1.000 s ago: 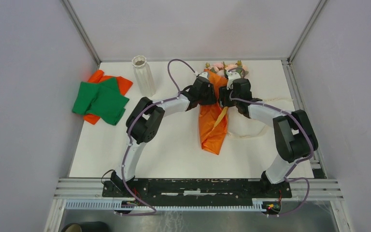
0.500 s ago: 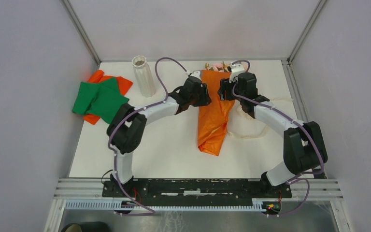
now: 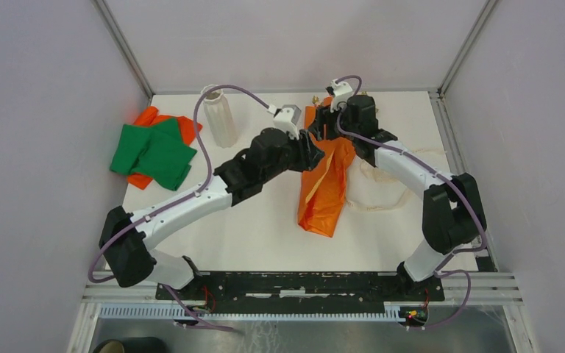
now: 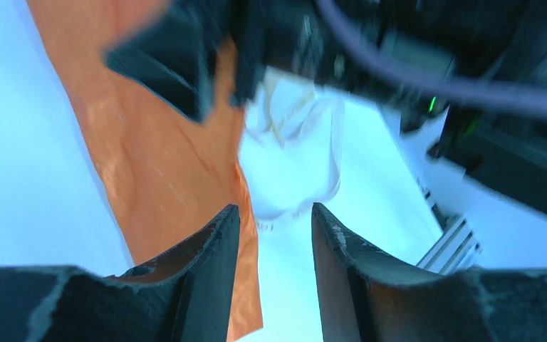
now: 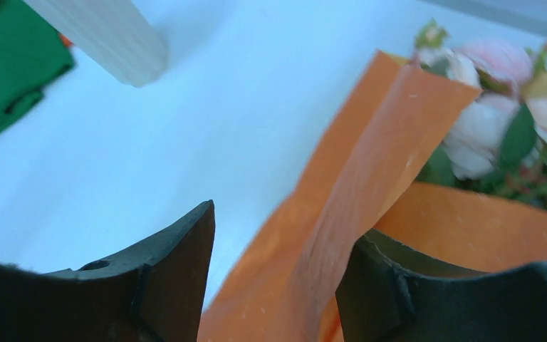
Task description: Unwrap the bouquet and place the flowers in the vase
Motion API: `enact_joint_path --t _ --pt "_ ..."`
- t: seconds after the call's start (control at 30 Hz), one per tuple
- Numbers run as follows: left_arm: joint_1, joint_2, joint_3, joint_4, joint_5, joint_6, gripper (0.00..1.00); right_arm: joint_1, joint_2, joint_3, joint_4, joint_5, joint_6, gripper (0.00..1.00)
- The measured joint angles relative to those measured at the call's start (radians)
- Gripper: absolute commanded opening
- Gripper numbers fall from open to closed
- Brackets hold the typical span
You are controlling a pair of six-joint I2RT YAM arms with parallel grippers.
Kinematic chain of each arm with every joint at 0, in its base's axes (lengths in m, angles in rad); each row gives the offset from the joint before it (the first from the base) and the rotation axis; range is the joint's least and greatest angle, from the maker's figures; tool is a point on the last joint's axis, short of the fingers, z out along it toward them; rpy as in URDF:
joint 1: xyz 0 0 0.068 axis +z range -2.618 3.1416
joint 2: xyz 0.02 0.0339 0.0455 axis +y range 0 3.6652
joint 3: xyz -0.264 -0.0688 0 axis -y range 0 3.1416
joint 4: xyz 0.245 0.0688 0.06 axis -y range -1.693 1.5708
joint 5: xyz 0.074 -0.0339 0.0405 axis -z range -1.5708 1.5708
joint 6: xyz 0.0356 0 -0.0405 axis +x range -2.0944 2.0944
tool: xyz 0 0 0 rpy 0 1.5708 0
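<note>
The bouquet's orange paper (image 3: pixel 324 187) lies lengthwise in the middle of the table, its top lifted into a flap. My left gripper (image 3: pixel 311 151) hovers at the paper's left edge, open, with table and the paper (image 4: pixel 164 157) behind its fingers. My right gripper (image 3: pixel 327 122) sits at the far end, open, with a raised fold of the paper (image 5: pixel 370 178) standing between its fingers, close to the right one. The pink flowers (image 5: pixel 498 107) with green leaves poke from the wrap just beyond; from above only tips (image 3: pixel 315 98) show. The whitish ribbed vase (image 3: pixel 218 118) stands upright, far left.
A green cloth (image 3: pixel 153 154) lies on an orange cloth (image 3: pixel 147 118) at the left edge. A loose white ribbon (image 3: pixel 374 187) trails on the table right of the paper. The enclosure's back wall is close behind the flowers.
The left arm has stretched out high across the table, its elbow dropping to the near left. The right gripper has moved back toward the flowers. The paper's top has shifted and lifted.
</note>
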Motion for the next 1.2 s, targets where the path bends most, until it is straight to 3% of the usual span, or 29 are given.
enact_joint_path --t 0.2,0.43,0.67,0.9,1.2 --pt "-0.055 -0.005 -0.088 -0.019 -0.058 0.0 0.49 0.087 0.103 0.163 0.002 -0.079 0.01 0.66" --pt "-0.055 -0.035 -0.121 0.0 -0.114 0.0 0.49 0.154 0.132 0.174 0.016 -0.12 0.01 0.63" --pt "-0.11 -0.034 -0.122 0.024 -0.138 0.002 0.49 0.144 -0.109 -0.183 0.252 0.026 0.035 0.63" --pt "-0.184 -0.006 -0.121 0.023 -0.204 0.015 0.49 0.143 -0.377 -0.377 0.43 0.259 0.033 0.63" --pt "-0.189 -0.127 -0.091 -0.004 -0.345 0.059 0.49 0.143 -0.444 -0.527 0.495 0.449 0.045 0.62"
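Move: The wrapper's raised left flap stands right at the right hand's open fingers, its middle about 5 cm ahead, 3 cm right and 2 cm below. From this hand the flowers lie some 15 cm ahead, 11 cm right and 13 cm down; the vase is about 4 cm ahead and 26 cm left. From the left hand, the flap is roughly 18 cm ahead, 1 cm right and 12 cm lower. Open right hand sweeps the flap about 10 cm left, then leaves it, some 15 cm right and back. ##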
